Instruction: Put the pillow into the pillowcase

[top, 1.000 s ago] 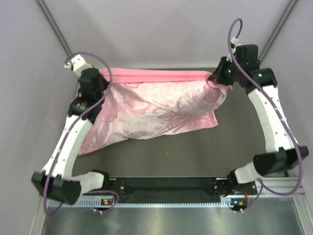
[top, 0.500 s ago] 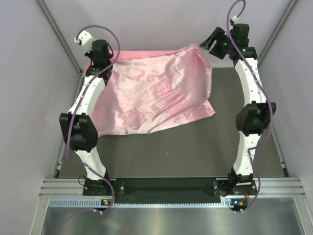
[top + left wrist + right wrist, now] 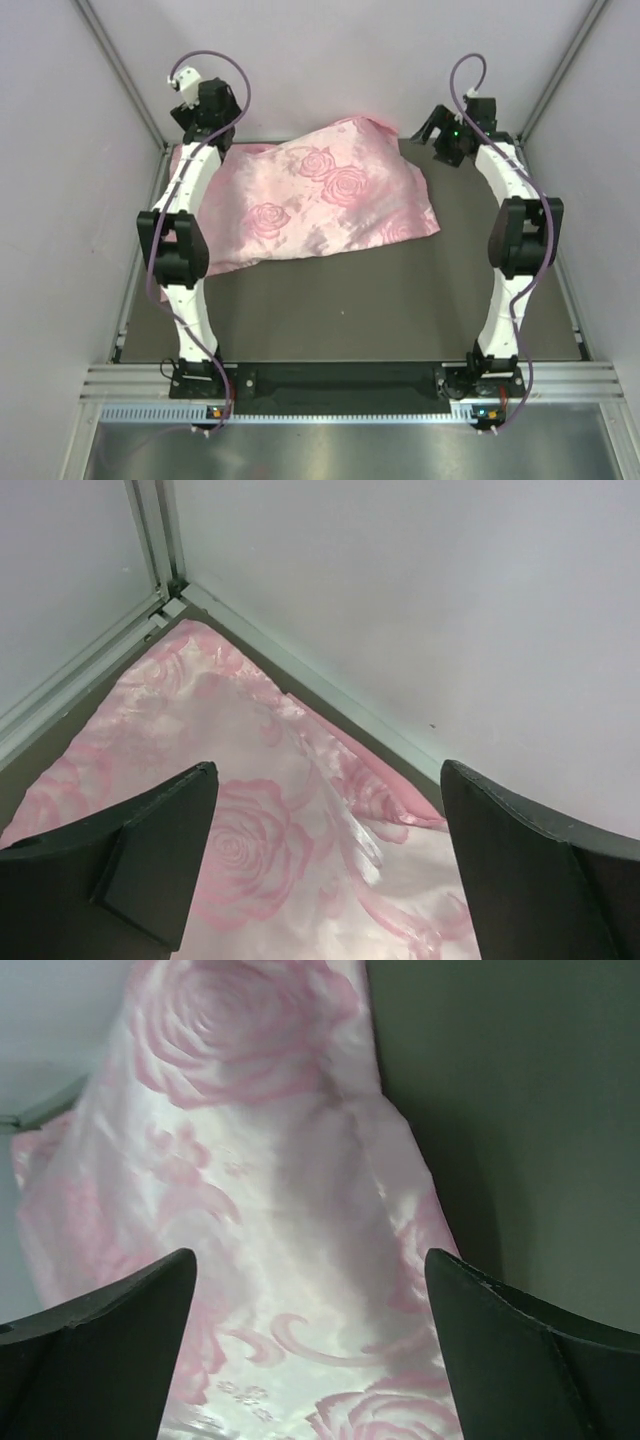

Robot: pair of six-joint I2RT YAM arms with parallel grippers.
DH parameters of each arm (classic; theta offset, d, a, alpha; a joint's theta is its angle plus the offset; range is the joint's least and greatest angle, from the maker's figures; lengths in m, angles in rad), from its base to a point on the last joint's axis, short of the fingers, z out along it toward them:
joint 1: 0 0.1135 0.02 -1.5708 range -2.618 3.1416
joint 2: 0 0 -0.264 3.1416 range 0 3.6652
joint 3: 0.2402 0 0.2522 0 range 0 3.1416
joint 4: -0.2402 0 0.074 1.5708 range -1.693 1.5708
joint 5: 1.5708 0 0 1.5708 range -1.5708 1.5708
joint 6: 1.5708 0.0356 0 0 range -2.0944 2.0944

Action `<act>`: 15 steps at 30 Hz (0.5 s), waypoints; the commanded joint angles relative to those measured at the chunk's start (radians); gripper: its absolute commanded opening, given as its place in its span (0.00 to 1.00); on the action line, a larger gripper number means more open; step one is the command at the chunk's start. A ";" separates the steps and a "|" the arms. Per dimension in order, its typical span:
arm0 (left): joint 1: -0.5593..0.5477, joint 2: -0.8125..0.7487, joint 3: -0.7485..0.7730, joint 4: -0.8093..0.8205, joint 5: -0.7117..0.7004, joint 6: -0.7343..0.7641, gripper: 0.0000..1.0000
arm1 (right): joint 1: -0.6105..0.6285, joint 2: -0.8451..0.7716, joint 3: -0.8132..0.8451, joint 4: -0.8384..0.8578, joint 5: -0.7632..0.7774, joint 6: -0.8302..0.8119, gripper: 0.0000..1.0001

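Observation:
The pink satin pillowcase (image 3: 310, 200) lies loose and rumpled on the dark table, rose-patterned face up, toward the back. The pillow is hidden; no cream fabric shows in any view. My left gripper (image 3: 208, 130) hangs open above the case's far left corner, and in the left wrist view its fingers (image 3: 328, 770) stand wide apart over rose-patterned pillowcase (image 3: 270, 840) with nothing between them. My right gripper (image 3: 432, 128) hovers open above the case's far right corner. The right wrist view shows it (image 3: 310, 1255) spread wide above the pillowcase (image 3: 260, 1210), not touching it.
Pale enclosure walls close in the back and both sides, with metal frame rails at the far corners (image 3: 165, 590). The dark table surface (image 3: 400, 300) runs from the case to the arm bases and the front rail (image 3: 340, 382).
Both grippers opened and let go of the pillowcase's top edge. The case dropped flat onto the table, rose side up. Both arms stretched toward the back corners.

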 commanded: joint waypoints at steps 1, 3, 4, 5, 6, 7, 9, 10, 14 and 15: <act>0.002 -0.223 -0.143 -0.056 0.063 -0.110 0.97 | 0.019 -0.044 -0.117 0.066 -0.021 -0.021 0.95; 0.002 -0.291 -0.274 -0.035 0.095 -0.156 0.96 | 0.031 -0.017 -0.148 0.070 -0.026 -0.021 0.96; 0.002 -0.353 -0.403 0.008 0.123 -0.190 0.96 | 0.039 -0.009 -0.175 0.074 -0.023 -0.019 0.96; 0.002 -0.384 -0.467 0.025 0.134 -0.205 0.96 | 0.040 -0.003 -0.191 0.095 -0.027 -0.018 0.95; 0.002 -0.413 -0.577 0.045 0.143 -0.217 0.95 | 0.045 0.011 -0.203 0.098 -0.029 -0.016 0.93; 0.002 -0.465 -0.624 0.067 0.166 -0.234 0.94 | 0.045 0.011 -0.233 0.103 -0.032 -0.018 0.90; 0.002 -0.534 -0.735 0.087 0.187 -0.240 0.93 | 0.046 -0.003 -0.283 0.142 -0.064 -0.018 0.70; 0.002 -0.555 -0.760 0.085 0.204 -0.242 0.93 | 0.048 -0.012 -0.342 0.164 -0.070 -0.015 0.64; 0.002 -0.639 -0.851 0.068 0.230 -0.234 0.93 | 0.045 -0.087 -0.506 0.225 -0.078 -0.019 0.00; 0.001 -0.656 -0.877 0.062 0.232 -0.234 0.92 | 0.043 -0.140 -0.546 0.242 -0.075 -0.026 0.00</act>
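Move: The pillowcase's right side edge lies about 8 cm back from the right hand, 3 cm to its left and 14 cm below. From that hand, the near right corner is some 12 cm back and 5 cm to the right, 16 cm down. For the left hand, the left stretch of the near edge is about 25 cm back, 2 cm to the right and 24 cm below; the near left corner lies roughly 33 cm back, 12 cm left, 25 cm down. The pillowcase's right side edge gets pinched: the right hand sinks about 14 cm onto it while drawing back 8 cm and slightly left, tips its fingers steeper by some 15 degrees, then shuts them from wide open on the cloth. Meanwhile the left hand sweeps back about 16 cm over the cloth towards the near edge, then sinks 9 cm, rolling its left side down, fingers still wide open. ##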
